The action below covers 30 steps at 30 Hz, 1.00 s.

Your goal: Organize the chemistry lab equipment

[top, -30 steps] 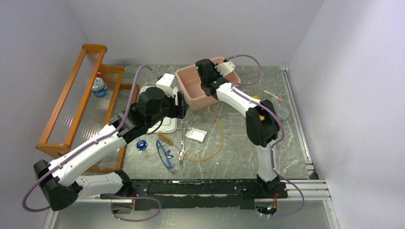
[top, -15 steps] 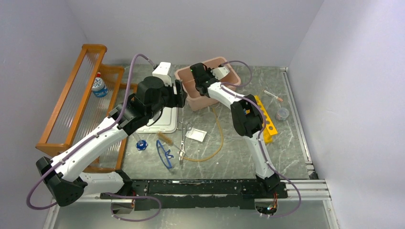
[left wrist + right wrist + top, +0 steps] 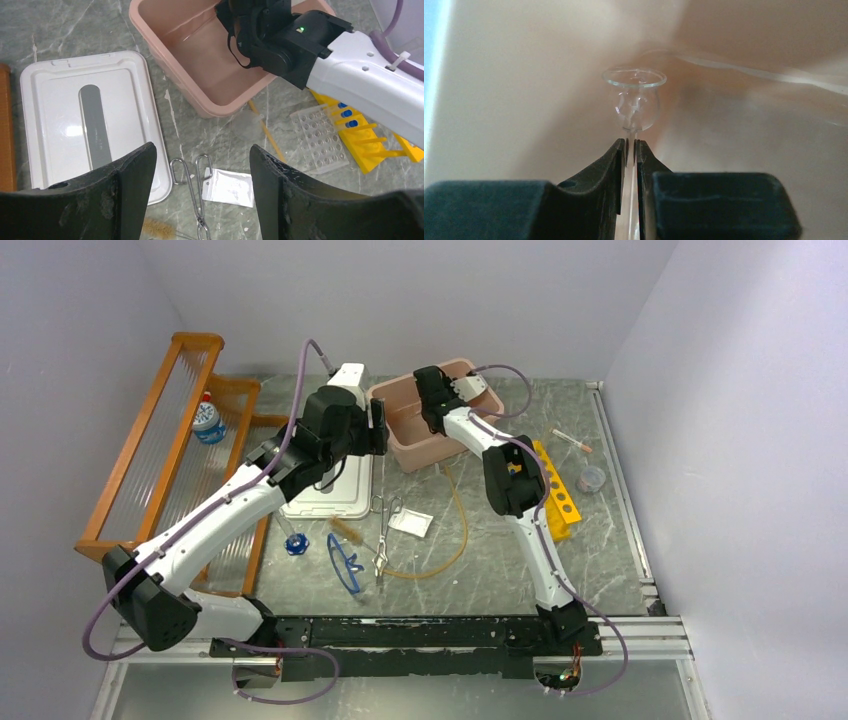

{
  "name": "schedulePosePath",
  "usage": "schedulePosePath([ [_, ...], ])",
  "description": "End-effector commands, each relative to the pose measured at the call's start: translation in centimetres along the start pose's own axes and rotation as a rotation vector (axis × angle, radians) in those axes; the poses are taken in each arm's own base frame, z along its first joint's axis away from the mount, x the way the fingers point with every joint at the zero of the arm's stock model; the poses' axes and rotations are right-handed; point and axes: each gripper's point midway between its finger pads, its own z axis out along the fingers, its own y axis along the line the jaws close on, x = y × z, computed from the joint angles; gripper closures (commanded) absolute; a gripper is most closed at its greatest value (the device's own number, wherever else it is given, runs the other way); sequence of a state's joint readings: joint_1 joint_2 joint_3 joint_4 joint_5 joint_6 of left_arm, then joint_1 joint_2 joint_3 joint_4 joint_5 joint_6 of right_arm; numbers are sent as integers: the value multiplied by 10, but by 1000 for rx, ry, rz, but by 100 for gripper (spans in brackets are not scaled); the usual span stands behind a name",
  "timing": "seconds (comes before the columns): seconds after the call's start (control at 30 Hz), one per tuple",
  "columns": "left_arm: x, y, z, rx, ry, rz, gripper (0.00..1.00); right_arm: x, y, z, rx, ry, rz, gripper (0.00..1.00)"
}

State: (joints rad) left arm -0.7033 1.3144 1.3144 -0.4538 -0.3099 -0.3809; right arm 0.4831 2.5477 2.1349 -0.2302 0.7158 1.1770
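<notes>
My right gripper [image 3: 630, 142] is down inside the pink bin [image 3: 402, 445], shut on the thin stem of a clear glass funnel [image 3: 634, 97] whose bowl stands just beyond the fingertips. My left gripper [image 3: 201, 150] hangs open and empty above the table, just left of the bin. Below it lie metal scissors [image 3: 199, 190] and a white packet [image 3: 231, 186]. Blue-framed safety glasses [image 3: 343, 562], a tan rubber tube [image 3: 455, 530] and a small blue piece [image 3: 296, 543] lie nearer the front.
A white lid [image 3: 125, 125] lies left of the bin. A clear well plate [image 3: 320, 137] and a yellow rack [image 3: 556, 490] with blue-capped tubes sit to the right. The orange shelf [image 3: 150, 460] holds a bottle [image 3: 207, 420]. A small cup [image 3: 592, 478] is far right.
My left arm has swung away from me, bringing its open gripper up beside the bin's left wall. The right gripper has moved down into the bin.
</notes>
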Motion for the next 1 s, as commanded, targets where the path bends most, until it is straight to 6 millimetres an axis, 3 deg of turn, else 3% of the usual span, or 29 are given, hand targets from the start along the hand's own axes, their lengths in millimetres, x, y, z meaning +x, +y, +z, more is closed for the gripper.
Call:
schedulePosePath([
  [0.0,-12,2,7,3,-8,-27,28,13,4,10,-24,40,36,83],
  [0.17,-9,1,18,16,7,-47,28,24,6,11,-40,84,41,79],
  [0.37,-11,1,22,19,8,-50,28,18,4,9,-36,94,47,63],
  [0.5,-13,0,26,27,6,-54,28,2,14,2,-59,90,40,54],
  [0.67,-15,2,32,32,7,-48,28,-22,29,-18,-95,142,29,51],
  [0.97,-5,28,48,27,25,-102,28,-77,70,-78,-264,172,-130,43],
])
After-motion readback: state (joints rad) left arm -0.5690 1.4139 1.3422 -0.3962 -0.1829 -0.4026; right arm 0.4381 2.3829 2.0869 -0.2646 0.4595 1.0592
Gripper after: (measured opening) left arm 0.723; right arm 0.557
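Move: The right hand holds the glass funnel low inside the pink bin by the far wall; the bin's middle lies some 6 cm back and 3 cm left of it, the yellow rack about 23 cm back and 20 cm right. For the left hand, the bin's middle is roughly 21 cm ahead, 12 cm right and 19 cm below; the white lid lies about 7 cm ahead and 10 cm left, the white packet 4 cm back and 8 cm right, both some 25 cm down. The right fingers let go of the glass funnel by the bin's far wall: after a slight sink and a 1.5 cm shift left, they spread to about half open, then the hand rises quickly, ending some 7 cm above its start and turned about 15 degrees counter-clockwise. The left hand, empty and open, eases some 4 cm forward towards the bin, sinking 2 cm. ##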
